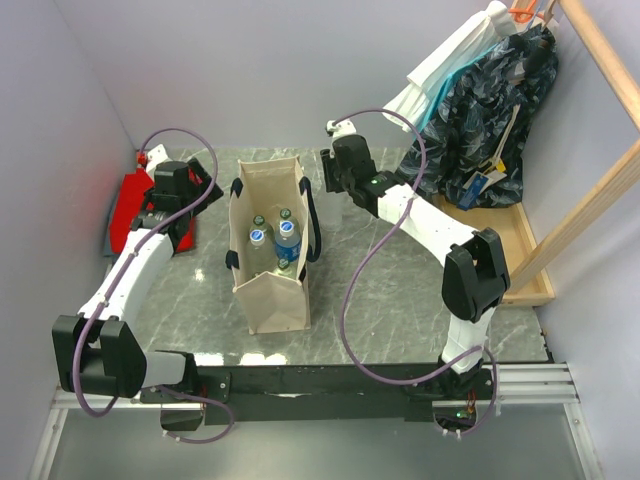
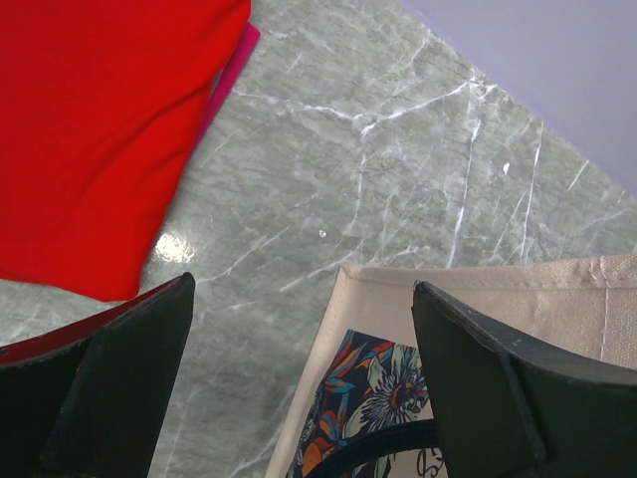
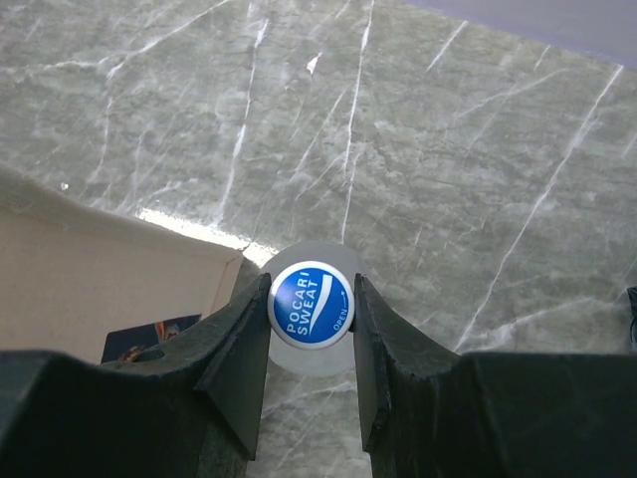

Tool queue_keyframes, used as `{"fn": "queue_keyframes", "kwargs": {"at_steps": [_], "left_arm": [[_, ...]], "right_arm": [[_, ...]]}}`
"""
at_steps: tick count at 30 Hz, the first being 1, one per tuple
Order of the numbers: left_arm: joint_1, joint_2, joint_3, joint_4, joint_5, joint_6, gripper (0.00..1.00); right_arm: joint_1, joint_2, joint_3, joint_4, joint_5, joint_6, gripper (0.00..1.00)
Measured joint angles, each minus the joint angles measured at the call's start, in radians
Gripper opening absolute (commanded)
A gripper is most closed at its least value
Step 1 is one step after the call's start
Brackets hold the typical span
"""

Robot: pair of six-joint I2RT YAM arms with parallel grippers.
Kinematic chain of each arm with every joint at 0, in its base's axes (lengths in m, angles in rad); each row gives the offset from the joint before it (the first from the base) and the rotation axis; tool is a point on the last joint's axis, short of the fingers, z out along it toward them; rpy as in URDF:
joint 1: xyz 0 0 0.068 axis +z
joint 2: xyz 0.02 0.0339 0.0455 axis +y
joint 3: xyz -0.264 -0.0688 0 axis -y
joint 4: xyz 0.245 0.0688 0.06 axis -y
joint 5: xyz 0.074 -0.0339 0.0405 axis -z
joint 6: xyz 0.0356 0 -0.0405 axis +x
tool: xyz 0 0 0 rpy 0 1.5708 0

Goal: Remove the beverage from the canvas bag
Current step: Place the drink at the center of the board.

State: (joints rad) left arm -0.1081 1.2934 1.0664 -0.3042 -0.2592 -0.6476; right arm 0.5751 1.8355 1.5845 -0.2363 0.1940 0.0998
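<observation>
The beige canvas bag (image 1: 270,290) with navy straps stands upright mid-table, with several bottles inside, one with a blue label (image 1: 287,240). My right gripper (image 3: 311,289) is shut on the blue "Pocari Sweat" cap (image 3: 311,304) of a bottle, held over the marble just beside the bag's corner (image 3: 90,289). In the top view that gripper (image 1: 335,178) is at the bag's far right and hides the bottle's top. My left gripper (image 2: 304,299) is open and empty, high over the table beside the bag's floral-printed side (image 2: 518,294); in the top view it (image 1: 180,225) sits left of the bag.
A red folded cloth (image 1: 130,205) lies at the far left, also in the left wrist view (image 2: 90,129). Clothes (image 1: 490,110) hang on a wooden rack (image 1: 520,250) at the back right. Purple cables loop over both arms.
</observation>
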Motion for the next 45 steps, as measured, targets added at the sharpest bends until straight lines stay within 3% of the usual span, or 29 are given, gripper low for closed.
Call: {"fn": "queue_keyframes", "kwargs": {"at_steps": [4,8,10,14,19,34,45], "left_arm": [[0.000,0.000,0.000,0.000,0.000,0.000,0.96],[0.000,0.000,0.000,0.000,0.000,0.000,0.96],[0.000,0.000,0.000,0.000,0.000,0.000,0.96],[0.000,0.001,0.000,0.000,0.000,0.000,0.96],[0.000,0.001,0.000,0.000,0.001,0.000,0.96],[0.000,0.015,0.000,0.005,0.011,0.000,0.96],[0.000,0.023,0.006,-0.002,-0.013,-0.003,0.96]], "right_arm": [[0.000,0.000,0.001,-0.002,0.000,0.000,0.21],[0.000,0.000,0.002,-0.004,0.000,0.001,0.21],[0.000,0.000,0.002,-0.004,0.000,0.004,0.31],[0.000,0.000,0.002,-0.004,0.000,0.007,0.37],[0.000,0.000,0.002,-0.004,0.000,0.009,0.55],[0.000,-0.003,0.020,0.019,0.018,0.008,0.57],[0.000,-0.026,0.042,-0.006,0.067,0.003,0.75]]}}
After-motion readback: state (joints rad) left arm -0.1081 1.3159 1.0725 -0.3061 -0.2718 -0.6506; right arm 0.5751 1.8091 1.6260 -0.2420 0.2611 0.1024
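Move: The drink, a clear blue-capped bottle standing on the table, has its cap already between the right fingers; its middle is about 10 cm straight below that hand. The canvas bag's middle lies some 13 cm to the right hand's left and 10 cm back, and the blue-label bottle inside it about 9 cm left and 12 cm back. From the idle left hand, the drink is roughly 25 cm to the right and 4 cm ahead. The drink's cap is let go: the right hand keeps its hold in place at first, then opens its fingers off both sides of the cap and rises about 3 cm, in two short steps, straight up above the bottle. The fingers spread further and the hand tips up slightly towards the end. ##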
